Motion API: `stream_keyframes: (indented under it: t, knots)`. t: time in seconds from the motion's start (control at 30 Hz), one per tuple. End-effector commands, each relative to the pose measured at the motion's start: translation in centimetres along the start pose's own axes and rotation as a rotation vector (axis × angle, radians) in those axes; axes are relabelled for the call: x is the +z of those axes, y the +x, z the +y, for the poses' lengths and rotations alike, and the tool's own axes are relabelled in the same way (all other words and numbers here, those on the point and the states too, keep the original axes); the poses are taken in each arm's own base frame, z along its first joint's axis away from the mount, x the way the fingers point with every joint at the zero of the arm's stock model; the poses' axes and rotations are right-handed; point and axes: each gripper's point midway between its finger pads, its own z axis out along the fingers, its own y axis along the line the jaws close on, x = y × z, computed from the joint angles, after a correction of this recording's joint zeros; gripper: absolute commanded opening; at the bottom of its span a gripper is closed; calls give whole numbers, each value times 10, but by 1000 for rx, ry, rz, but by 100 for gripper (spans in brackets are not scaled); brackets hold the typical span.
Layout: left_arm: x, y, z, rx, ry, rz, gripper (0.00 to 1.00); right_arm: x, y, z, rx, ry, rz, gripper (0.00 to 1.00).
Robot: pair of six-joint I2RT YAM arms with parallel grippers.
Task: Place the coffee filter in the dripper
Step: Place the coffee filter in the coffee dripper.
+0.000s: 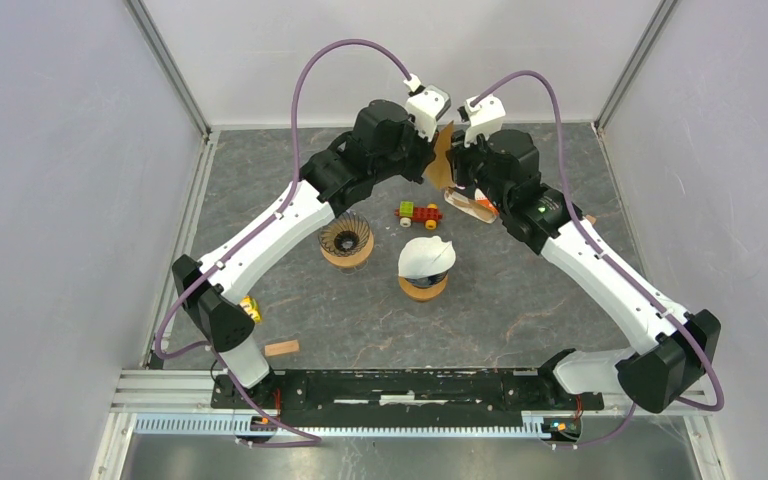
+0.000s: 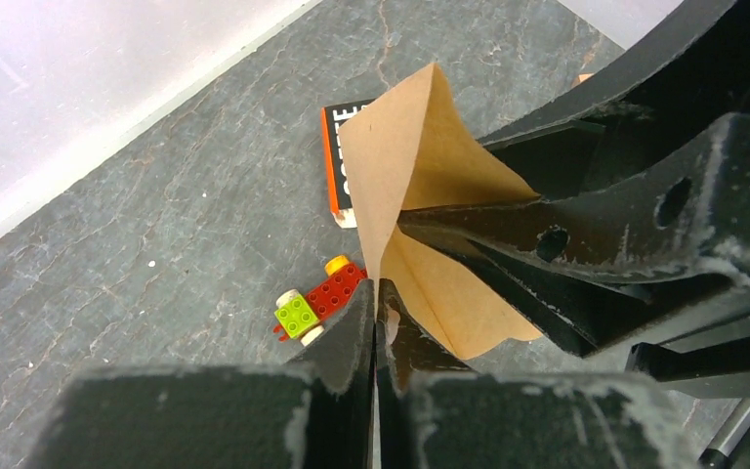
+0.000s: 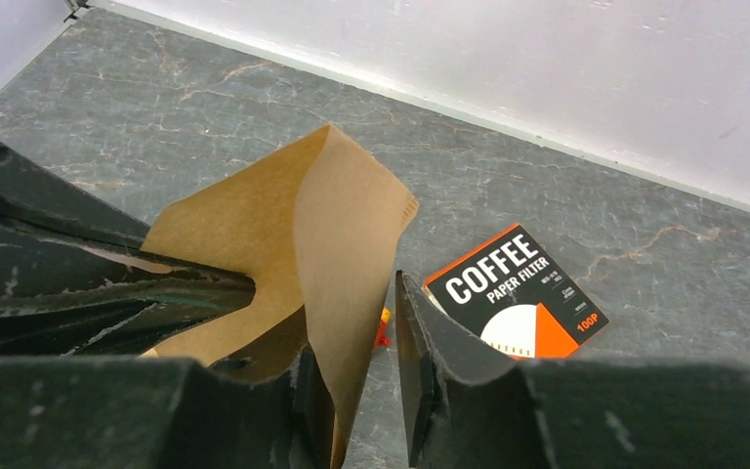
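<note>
A brown paper coffee filter (image 1: 441, 157) hangs in the air at the back of the table, between my two grippers. My left gripper (image 2: 379, 295) is shut on the filter's (image 2: 420, 176) lower edge. The right gripper (image 3: 356, 313) stands open. One wall of the filter (image 3: 337, 225) hangs between its jaws, lying against the left finger. An empty black wire dripper (image 1: 346, 238) on a wooden ring stands in front of the left arm. A second dripper (image 1: 426, 262), holding a white filter, stands to its right.
A black and orange coffee filter packet (image 3: 518, 293) lies flat on the table under the right gripper. A red and green toy brick car (image 2: 314, 301) sits near it. A wooden block (image 1: 282, 347) and a small yellow piece (image 1: 251, 308) lie near the left arm's base.
</note>
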Motion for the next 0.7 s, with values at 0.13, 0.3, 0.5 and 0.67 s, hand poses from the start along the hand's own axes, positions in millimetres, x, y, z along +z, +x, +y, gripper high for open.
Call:
stream_keyframes:
  t: [0.13, 0.3, 0.5, 0.67]
  knots:
    - [-19, -25, 7, -15, -50, -76, 2, -9, -29, -13, -24, 52, -83, 23]
    - [-20, -25, 14, -7, -84, -78, 2, -9, -26, -14, -31, 55, -78, 14]
    - [-21, -26, 21, 2, -121, -83, 2, -10, -26, -15, -37, 55, -80, 5]
    - [-21, -26, 22, 5, -126, -83, 2, -11, -25, -15, -39, 54, -83, 1]
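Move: The coffee filter hangs edge-on between the hands, its middle about 3 cm left of the right hand point and 1 cm ahead; one paper wall runs between that hand's part-open fingers. The filter box lies some 17 cm ahead, 10 cm right and 33 cm below. From the left hand, which holds the opposite wall, the empty dripper is about 17 cm left, level fore and aft, 23 cm below; the toy car is 13 cm ahead, 1 cm left and 32 cm below. Closing from about a third open to shut, the right fingers pinch the near wall of the filter, the hand easing barely 1 cm to the right. The left hand keeps its own pinch and draws away about 2 cm, leftward and forward, turning some 5 degrees counter-clockwise, so the two walls are pulled apart. ##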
